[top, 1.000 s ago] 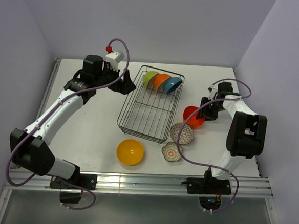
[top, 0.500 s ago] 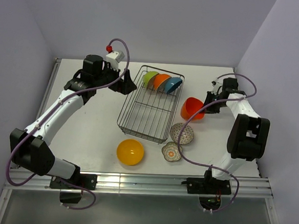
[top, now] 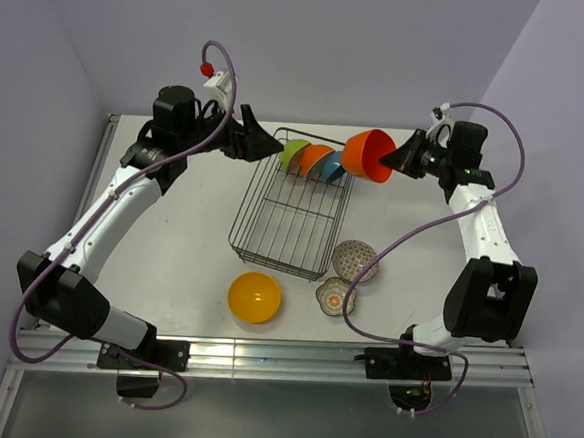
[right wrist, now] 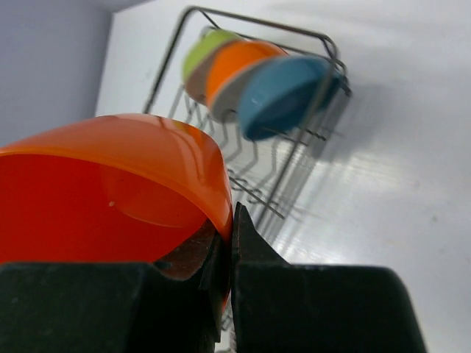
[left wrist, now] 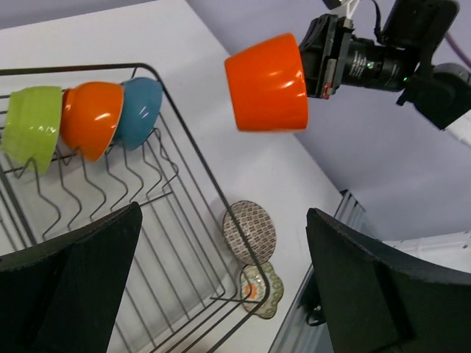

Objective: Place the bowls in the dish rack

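Note:
My right gripper (top: 396, 161) is shut on the rim of the red-orange bowl (top: 368, 155), holding it tilted in the air at the far right corner of the dish rack (top: 239, 218). In the right wrist view the fingers pinch the bowl's wall (right wrist: 110, 191). A green bowl (top: 294, 154), an orange bowl (top: 314, 160) and a blue bowl (top: 338, 167) stand on edge at the rack's far end. My left gripper (top: 264, 145) hovers open at the rack's far left corner, holding nothing. The yellow bowl (top: 254, 297), the patterned bowl (top: 354, 260) and the scalloped floral bowl (top: 335, 296) lie on the table.
The near part of the rack (left wrist: 184, 279) holds no bowls. The patterned bowl (left wrist: 249, 232) and floral bowl (left wrist: 261, 288) lie just outside the rack's near right corner. Walls close in the table at the back and on both sides.
My right gripper shut on the red-orange bowl and lifted it from the table up and back to the rack's far right corner. The left gripper rose slightly at the far left corner.

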Action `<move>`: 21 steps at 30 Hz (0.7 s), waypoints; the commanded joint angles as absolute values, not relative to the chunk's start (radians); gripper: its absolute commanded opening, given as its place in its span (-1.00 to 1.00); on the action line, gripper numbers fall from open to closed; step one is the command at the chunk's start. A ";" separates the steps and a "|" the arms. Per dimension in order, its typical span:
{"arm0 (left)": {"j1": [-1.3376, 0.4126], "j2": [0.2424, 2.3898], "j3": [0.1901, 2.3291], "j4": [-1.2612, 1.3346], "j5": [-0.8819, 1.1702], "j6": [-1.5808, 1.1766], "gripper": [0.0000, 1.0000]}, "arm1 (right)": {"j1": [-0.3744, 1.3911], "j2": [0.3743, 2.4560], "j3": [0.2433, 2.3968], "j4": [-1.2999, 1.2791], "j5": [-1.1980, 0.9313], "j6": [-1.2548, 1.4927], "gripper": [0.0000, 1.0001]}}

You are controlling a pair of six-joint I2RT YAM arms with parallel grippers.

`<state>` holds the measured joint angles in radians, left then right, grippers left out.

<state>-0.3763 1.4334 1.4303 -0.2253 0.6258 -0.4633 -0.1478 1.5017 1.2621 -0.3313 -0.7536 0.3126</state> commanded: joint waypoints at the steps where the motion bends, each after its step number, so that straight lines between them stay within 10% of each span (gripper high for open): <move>1: -0.396 1.460 1.489 -0.140 0.672 -0.598 0.99 | -0.085 1.436 1.279 -0.144 -0.759 0.446 -1.00; 21: -0.540 1.583 1.539 -0.066 0.667 -0.778 0.99 | 0.159 1.405 1.270 -0.072 -0.741 0.434 -1.00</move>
<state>-0.5217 1.5970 1.4933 -0.1169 0.6491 -0.7567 0.1463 1.4643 1.2510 -0.1543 -0.7437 0.4358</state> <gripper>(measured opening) 0.995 0.049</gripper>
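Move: The red bowl hangs from the right gripper, its middle about 5 cm left of that hand and 2 cm ahead. The open left gripper waits some 28 cm to the right hand's left, 6 cm back and 11 cm higher; from it the red bowl lies about 23 cm right, 8 cm ahead and 10 cm lower. From the right hand, the racked blue bowl is roughly 12 cm left, 7 cm ahead and 17 cm down; the orange one, 18 cm left and 8 cm ahead at that height. Carry the red bowl about 12 cm left, in over the rack, with the right gripper still pinching its rim, rising some 4 cm and turning about 15 degrees counter-clockwise. Meanwhile bring the left gripper, kept wide open, about 8 cm right towards the bowl's base, tipping its fingers down some 15 degrees. ##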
